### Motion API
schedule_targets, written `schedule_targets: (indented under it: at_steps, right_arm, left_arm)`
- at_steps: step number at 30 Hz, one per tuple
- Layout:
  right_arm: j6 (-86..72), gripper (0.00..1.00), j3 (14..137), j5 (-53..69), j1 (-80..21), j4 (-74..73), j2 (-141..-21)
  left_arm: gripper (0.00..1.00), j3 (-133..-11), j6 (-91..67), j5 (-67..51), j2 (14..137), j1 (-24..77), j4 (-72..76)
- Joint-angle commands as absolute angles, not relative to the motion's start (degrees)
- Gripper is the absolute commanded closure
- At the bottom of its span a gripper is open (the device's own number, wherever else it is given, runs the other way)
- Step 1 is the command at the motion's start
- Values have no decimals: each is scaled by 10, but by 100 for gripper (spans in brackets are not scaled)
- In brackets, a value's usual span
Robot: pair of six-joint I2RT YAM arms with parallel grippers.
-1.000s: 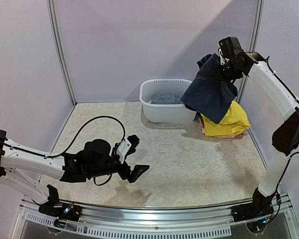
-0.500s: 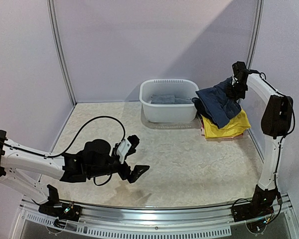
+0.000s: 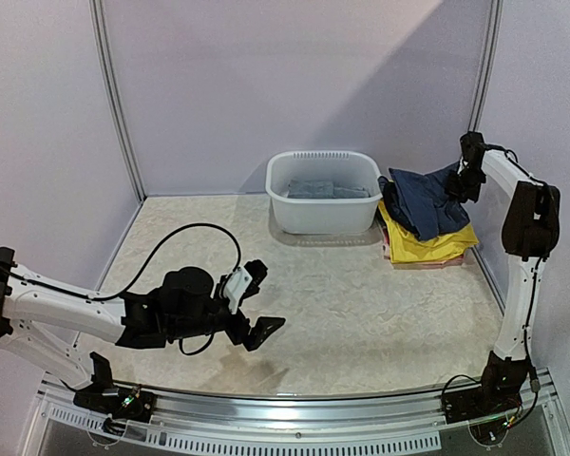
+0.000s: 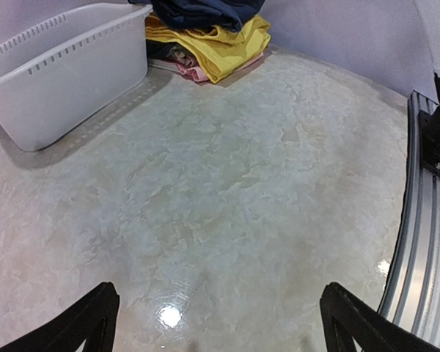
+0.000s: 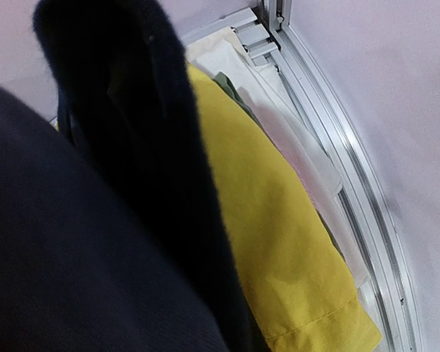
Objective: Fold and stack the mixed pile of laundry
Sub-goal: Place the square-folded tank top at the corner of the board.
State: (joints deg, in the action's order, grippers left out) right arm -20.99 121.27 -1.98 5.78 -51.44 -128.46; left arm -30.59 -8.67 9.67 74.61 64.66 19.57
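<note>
The laundry pile lies at the back right corner. A yellow garment (image 3: 427, 245) is on top of pink and pale clothes, and a navy garment (image 3: 423, 204) is draped over them. My right gripper (image 3: 464, 180) is at the navy garment's far right edge, shut on the cloth and low over the pile. In the right wrist view the navy cloth (image 5: 73, 257) hides the fingers, and the yellow garment (image 5: 279, 220) lies beside it. My left gripper (image 3: 259, 299) is open and empty, low over the bare table at the front left. The pile also shows in the left wrist view (image 4: 213, 44).
A white plastic basin (image 3: 323, 214) stands at the back centre, left of the pile, with grey cloth (image 3: 313, 188) inside. The booth's wall and aluminium rail (image 5: 367, 220) run close behind the pile. The table's front rail (image 4: 425, 242) is near my left gripper.
My right arm has lowered the navy garment from high in the air down onto the yellow pile, and the cloth now lies spread over it. My left arm has stayed still.
</note>
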Motion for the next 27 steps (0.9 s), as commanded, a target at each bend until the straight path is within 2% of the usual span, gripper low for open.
schedule_targets:
  at_steps: [1, 3, 5, 8, 11, 18, 24, 27]
  right_arm:
    - [-220, 89, 1203, -12, 65, -513, -1304]
    - [-223, 73, 1202, -15, 69, -515, -1308]
    - [-226, 68, 1200, -22, 75, -518, -1310]
    - [-230, 51, 1194, -25, 79, -512, -1300]
    - [-230, 47, 1195, -31, 80, -516, -1292]
    - [-224, 21, 1184, -21, 80, -526, -1253]
    - [-213, 3, 1157, -49, 67, -532, -1192]
    - [-207, 1, 1146, -72, 52, -537, -1166]
  left_arm:
    - [2, -312, -91, 96, 751, 639, 189]
    - [2, -312, -92, 96, 751, 639, 188]
    - [2, -312, -93, 97, 749, 639, 185]
    - [3, -310, -95, 99, 746, 639, 183]
    - [3, -309, -96, 101, 745, 639, 181]
    - [2, -324, -96, 150, 741, 639, 162]
    - [0, -423, -102, 226, 759, 597, 64]
    - [0, -465, -114, 211, 771, 544, 42]
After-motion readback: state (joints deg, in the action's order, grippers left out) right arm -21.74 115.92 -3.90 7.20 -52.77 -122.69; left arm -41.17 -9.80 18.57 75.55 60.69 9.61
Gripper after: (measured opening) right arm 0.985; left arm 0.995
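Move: My right hand still pinches the far right edge of the folded tank top, whose middle lies about 7 cm to the left, 3 cm back and 3 cm below. Under it the yellow cloth's middle is some 8 cm left, 7 cm back and 7 cm down; the white basket stands about 34 cm left, nearly level forward. From my empty left hand the tank top is roughly 34 cm ahead and 41 cm to the right. I open my right fingers from shut to wide and let go of the tank top's edge, easing down and about 2 cm to the right as they part. Then I draw that hand back and lift it about 3 cm off the cloth. Late on, my open left hand sets off forward and up, about 5 cm ahead, turning slightly counter-clockwise. ##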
